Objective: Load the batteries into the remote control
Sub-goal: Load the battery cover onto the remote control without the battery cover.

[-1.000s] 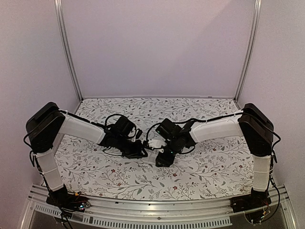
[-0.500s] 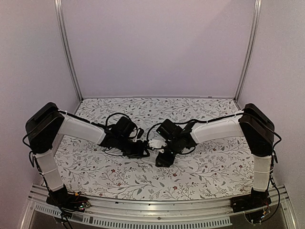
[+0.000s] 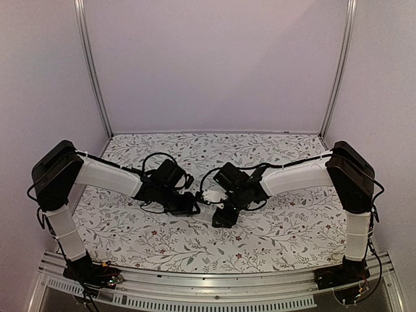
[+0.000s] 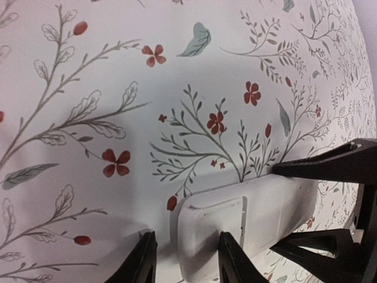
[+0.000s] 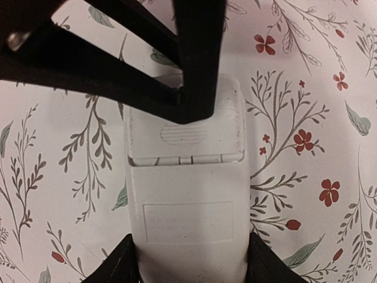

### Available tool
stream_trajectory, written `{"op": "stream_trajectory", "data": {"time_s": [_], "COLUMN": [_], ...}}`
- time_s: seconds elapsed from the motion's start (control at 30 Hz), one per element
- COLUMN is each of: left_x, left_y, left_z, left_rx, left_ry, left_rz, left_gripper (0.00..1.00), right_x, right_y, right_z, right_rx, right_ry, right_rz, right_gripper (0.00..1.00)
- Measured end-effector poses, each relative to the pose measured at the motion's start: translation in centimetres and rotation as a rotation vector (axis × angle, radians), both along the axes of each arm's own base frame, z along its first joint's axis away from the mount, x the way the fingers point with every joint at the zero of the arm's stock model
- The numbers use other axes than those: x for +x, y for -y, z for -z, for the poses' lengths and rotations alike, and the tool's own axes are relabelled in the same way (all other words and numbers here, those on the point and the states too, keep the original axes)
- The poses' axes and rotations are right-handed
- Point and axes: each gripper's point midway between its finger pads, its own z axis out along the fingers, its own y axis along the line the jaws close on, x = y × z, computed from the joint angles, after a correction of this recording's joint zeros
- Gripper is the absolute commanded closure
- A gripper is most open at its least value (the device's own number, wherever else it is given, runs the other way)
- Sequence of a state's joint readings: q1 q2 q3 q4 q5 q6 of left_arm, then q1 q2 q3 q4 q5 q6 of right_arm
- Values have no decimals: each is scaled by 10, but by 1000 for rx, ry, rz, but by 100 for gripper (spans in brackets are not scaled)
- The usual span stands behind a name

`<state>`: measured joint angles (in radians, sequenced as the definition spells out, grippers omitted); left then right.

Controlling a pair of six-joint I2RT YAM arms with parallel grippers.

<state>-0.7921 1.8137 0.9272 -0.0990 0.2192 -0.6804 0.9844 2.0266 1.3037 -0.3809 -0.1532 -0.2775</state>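
The remote control (image 5: 185, 206) lies on the table with its plain white back up. My right gripper (image 5: 187, 265) is shut on its two long sides. The battery cover (image 5: 185, 132) is at the far end, with a thin seam line showing at its edge. My left gripper (image 4: 185, 262) has its jaws apart: one finger (image 4: 232, 259) rests on top of the cover end and the other (image 4: 141, 259) stands just past the remote's end, over the table. In the top view both grippers meet at the remote (image 3: 211, 195). No batteries are in view.
The table has a floral-print cover (image 3: 279, 227). Metal frame posts (image 3: 91, 71) and plain walls stand at the back and sides. A metal rail (image 3: 214, 276) runs along the near edge.
The left arm's elbow has shifted slightly to the left. Both grippers stay at the remote, which has not visibly moved.
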Motion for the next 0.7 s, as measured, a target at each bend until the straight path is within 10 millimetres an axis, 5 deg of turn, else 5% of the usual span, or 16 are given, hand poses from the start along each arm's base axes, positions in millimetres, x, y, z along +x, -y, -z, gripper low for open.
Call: {"op": "stream_trajectory", "data": {"time_s": [0.7], "left_x": [-8], "left_y": [9], "left_z": [1], "left_rx": [-47], "left_ry": [-10], "left_rz": [19], "left_gripper": [91], "right_x": [0], "right_y": [0], "right_z": [1], "right_rx": [-3], "right_ry": [1], "right_rz": [2], "right_gripper": [85]}}
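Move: The battery cover sits on the left-hand end of the remote control, nearly home, its middle about 2 cm to the right of the left hand, 1 cm back and 1 cm below. The remote's middle is some 6 cm right of the left hand and 2 cm back. From the right hand, which grips the remote across its sides, the cover lies about 7 cm left and 2 cm ahead, and the remote's middle 2 cm left and 1 cm ahead. The battery cover is pushed along the remote towards the right hand by the left hand, one of whose fingertips is still on the cover. The left hand travels about 1 cm to the right and slightly under 1 cm back, staying low, while its fingers narrow from partly open to nearly shut around the cover's outer end. The right hand stays in place and keeps its grip on the remote's sides. ##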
